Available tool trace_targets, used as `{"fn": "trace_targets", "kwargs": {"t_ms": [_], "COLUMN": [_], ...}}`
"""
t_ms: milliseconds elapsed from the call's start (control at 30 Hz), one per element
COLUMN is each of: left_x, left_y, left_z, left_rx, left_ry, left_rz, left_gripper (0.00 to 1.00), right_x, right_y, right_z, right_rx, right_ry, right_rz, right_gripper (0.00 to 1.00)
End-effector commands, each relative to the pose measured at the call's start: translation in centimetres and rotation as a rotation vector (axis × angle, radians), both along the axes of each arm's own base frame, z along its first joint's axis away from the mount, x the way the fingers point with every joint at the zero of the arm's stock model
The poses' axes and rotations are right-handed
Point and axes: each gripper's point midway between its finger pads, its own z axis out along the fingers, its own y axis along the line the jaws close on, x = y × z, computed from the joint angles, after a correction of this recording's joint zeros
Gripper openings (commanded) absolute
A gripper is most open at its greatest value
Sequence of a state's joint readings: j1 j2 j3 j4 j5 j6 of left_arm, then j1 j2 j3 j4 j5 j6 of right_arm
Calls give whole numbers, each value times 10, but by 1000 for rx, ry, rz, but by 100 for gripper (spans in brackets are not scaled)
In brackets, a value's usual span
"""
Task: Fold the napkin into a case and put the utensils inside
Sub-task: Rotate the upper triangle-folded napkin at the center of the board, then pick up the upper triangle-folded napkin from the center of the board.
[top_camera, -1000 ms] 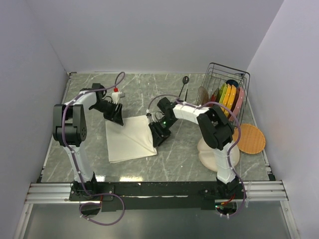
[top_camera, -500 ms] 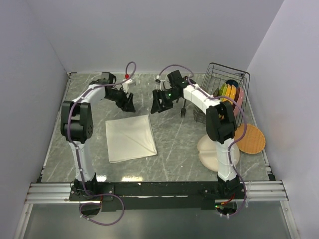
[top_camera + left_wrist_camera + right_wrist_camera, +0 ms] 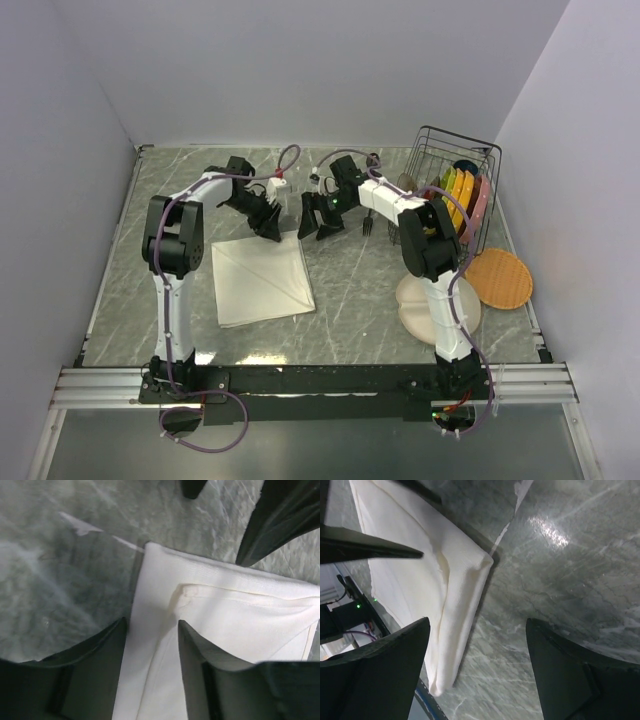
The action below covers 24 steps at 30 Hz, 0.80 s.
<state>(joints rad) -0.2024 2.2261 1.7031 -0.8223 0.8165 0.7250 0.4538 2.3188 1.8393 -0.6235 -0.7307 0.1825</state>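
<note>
The napkin (image 3: 262, 280) lies folded into a cream-white square on the marble table. My left gripper (image 3: 270, 228) hangs open over its far right corner, and cloth (image 3: 225, 610) shows between and beneath the fingers (image 3: 100, 660). My right gripper (image 3: 318, 228) stands wide open just right of that corner (image 3: 465, 565), over bare marble. Each wrist view shows the other gripper's dark fingers close by. Of the utensils, a dark fork (image 3: 368, 226) lies on the table right of the right gripper.
A wire dish rack (image 3: 455, 150) with colourful plates stands at the back right. A beige divided plate (image 3: 420, 300) and an orange round plate (image 3: 500, 278) lie by the right arm's base.
The left gripper moved right along the napkin's far edge, the right one moved back along its right side, and both have now come together at its far right corner. The right jaws opened wider. The napkin has not moved.
</note>
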Motion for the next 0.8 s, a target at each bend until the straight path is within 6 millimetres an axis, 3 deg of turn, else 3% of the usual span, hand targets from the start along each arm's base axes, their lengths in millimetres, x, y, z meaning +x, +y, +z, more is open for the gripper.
{"fn": "trace_targets", "kwargs": {"t_ms": [0,400,767], "left_x": [-10,-18,-25], "left_y": [-14,-23,-27], "left_z": [6,27,47], "left_rx": [-56,-97,-145], "left_ry": [-32,-128,-195], "left_rz": [-95,-161,-187], "left_gripper": [46,21,16], "right_x": [3,-1,-13], "right_y": [10,25,43], "right_z": [1,-18,-28], "right_rx": [54,73,121], "right_ry": [-2,-6,-16], "right_rz": [7,46,151], "right_gripper": [86,88,88]}}
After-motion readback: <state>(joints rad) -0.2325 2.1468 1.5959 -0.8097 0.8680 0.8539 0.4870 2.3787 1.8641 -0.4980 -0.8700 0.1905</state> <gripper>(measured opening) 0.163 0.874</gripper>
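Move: The napkin's far edge lies about 1 cm ahead of the left hand point and 1 cm below it, already between the open fingers. The far right corner is some 5 cm to that hand's right and 1 cm ahead. The napkin's middle is roughly 9 cm back and 2 cm left. From the right hand, that same corner is about 3 cm left, level fore and aft and 2 cm down; the fork's middle is around 7 cm ahead and 13 cm right. Back about 2.5 cm and slightly right goes the left hand, its half-open fingers closing to pinch the napkin's far edge just short of the far right corner, then rising a good 1.5 cm with it. The right hand slides level to its left some 3.5 cm, fingers kept wide, their tips tilting up about 10 degrees, until they stand around that corner. ##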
